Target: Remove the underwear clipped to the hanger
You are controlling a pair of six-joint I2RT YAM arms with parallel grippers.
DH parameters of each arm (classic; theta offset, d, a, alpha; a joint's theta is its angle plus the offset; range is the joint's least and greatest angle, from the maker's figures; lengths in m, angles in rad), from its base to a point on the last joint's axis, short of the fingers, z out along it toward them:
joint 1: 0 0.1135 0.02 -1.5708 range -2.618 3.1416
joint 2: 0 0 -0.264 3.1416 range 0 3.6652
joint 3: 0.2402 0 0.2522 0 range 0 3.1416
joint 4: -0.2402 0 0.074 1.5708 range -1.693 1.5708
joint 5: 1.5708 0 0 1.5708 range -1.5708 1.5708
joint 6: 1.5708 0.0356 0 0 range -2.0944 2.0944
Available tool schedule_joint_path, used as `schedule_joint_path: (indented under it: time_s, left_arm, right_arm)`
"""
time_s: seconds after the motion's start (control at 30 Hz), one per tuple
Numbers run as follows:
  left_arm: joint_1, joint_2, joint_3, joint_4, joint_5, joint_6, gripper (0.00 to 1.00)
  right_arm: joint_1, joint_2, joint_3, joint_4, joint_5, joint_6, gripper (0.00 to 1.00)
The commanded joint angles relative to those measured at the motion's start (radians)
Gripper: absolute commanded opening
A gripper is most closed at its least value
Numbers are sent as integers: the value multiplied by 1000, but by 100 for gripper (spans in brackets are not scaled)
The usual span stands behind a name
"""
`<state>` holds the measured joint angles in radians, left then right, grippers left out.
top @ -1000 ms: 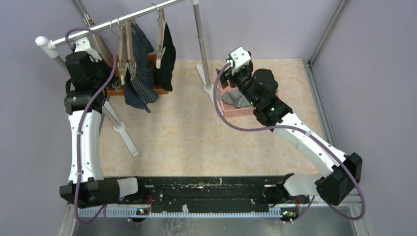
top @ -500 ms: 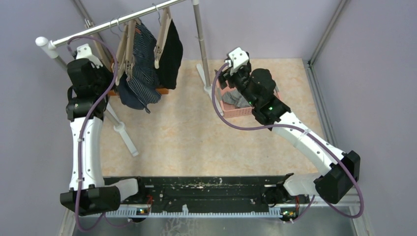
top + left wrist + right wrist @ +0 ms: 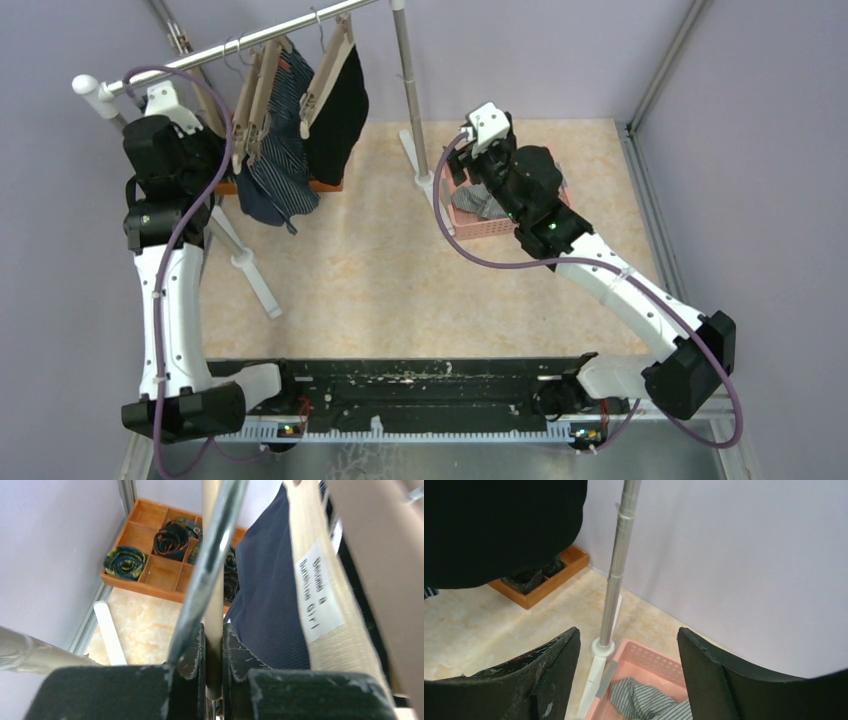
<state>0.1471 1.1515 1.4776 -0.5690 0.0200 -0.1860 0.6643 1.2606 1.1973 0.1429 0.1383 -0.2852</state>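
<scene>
Navy-striped underwear [image 3: 280, 160] and black underwear [image 3: 340, 115] hang from wooden clip hangers [image 3: 252, 100] on the metal rail [image 3: 200, 55]. My left gripper [image 3: 207, 135] is at the rail's left end, shut on a beige hanger bar [image 3: 214, 615], its jaws [image 3: 213, 640] pinching it just in front of the rail [image 3: 210, 555]. Navy cloth [image 3: 270, 605] on a beige labelled hanger [image 3: 320, 590] hangs right beside it. My right gripper [image 3: 472, 150] stands open and empty [image 3: 628, 632] above a pink basket [image 3: 649, 655] holding grey striped underwear [image 3: 644, 702]. The black underwear [image 3: 499, 525] fills that view's upper left.
An orange wooden tray [image 3: 150, 575] of rolled dark socks sits on the floor under the hanging clothes, by the left wall. The rack's right upright pole [image 3: 616, 560] and white foot [image 3: 415, 160] stand just left of the pink basket [image 3: 490, 228]. Purple walls close in all round.
The left arm has shifted up and left with the hanger, and the hangers and underwear have swung and tilted right. The right arm has edged slightly downward.
</scene>
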Motion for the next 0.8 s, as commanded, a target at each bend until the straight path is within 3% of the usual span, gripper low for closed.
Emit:
schedule_joint_path:
  time_s: [0.0, 0.23, 0.77]
  left_arm:
    - [7, -1, 109, -25, 13, 12, 0]
    - [7, 23, 186, -43, -4, 16, 0]
    - [7, 33, 186, 115, -54, 51, 0]
  right_arm:
    - [-3, -60, -30, 45, 78, -22, 72]
    - [-3, -65, -54, 64, 79, -10, 72]
    - [-4, -23, -50, 61, 90, -15, 72]
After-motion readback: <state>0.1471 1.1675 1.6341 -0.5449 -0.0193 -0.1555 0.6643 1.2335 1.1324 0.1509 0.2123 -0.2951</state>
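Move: The left hand grips the emptied hanger below its hook; the rail it is to hang on runs about 15 cm above that hand and some 4 cm ahead. The hanger with the blue underwear is roughly 8 cm to the hand's right and 6 cm farther out, about level in height; the one with the black underwear is some 18 cm right and 8 cm ahead. From the right hand, that stretch of rail is about 40 cm left, 5 cm ahead and 15 cm up. Keeping its closed hold on the empty hanger, the left hand lifts it about 7 cm towards the rail, briskly for the first 5 cm or so, then with a short halt and a slower last rise that edges slightly left, while the fingers tip up by some 10 degrees. The right hand, open and empty beside the rail's right post, sinks and shifts right by about 2 cm each and then waits over the pink basket. ##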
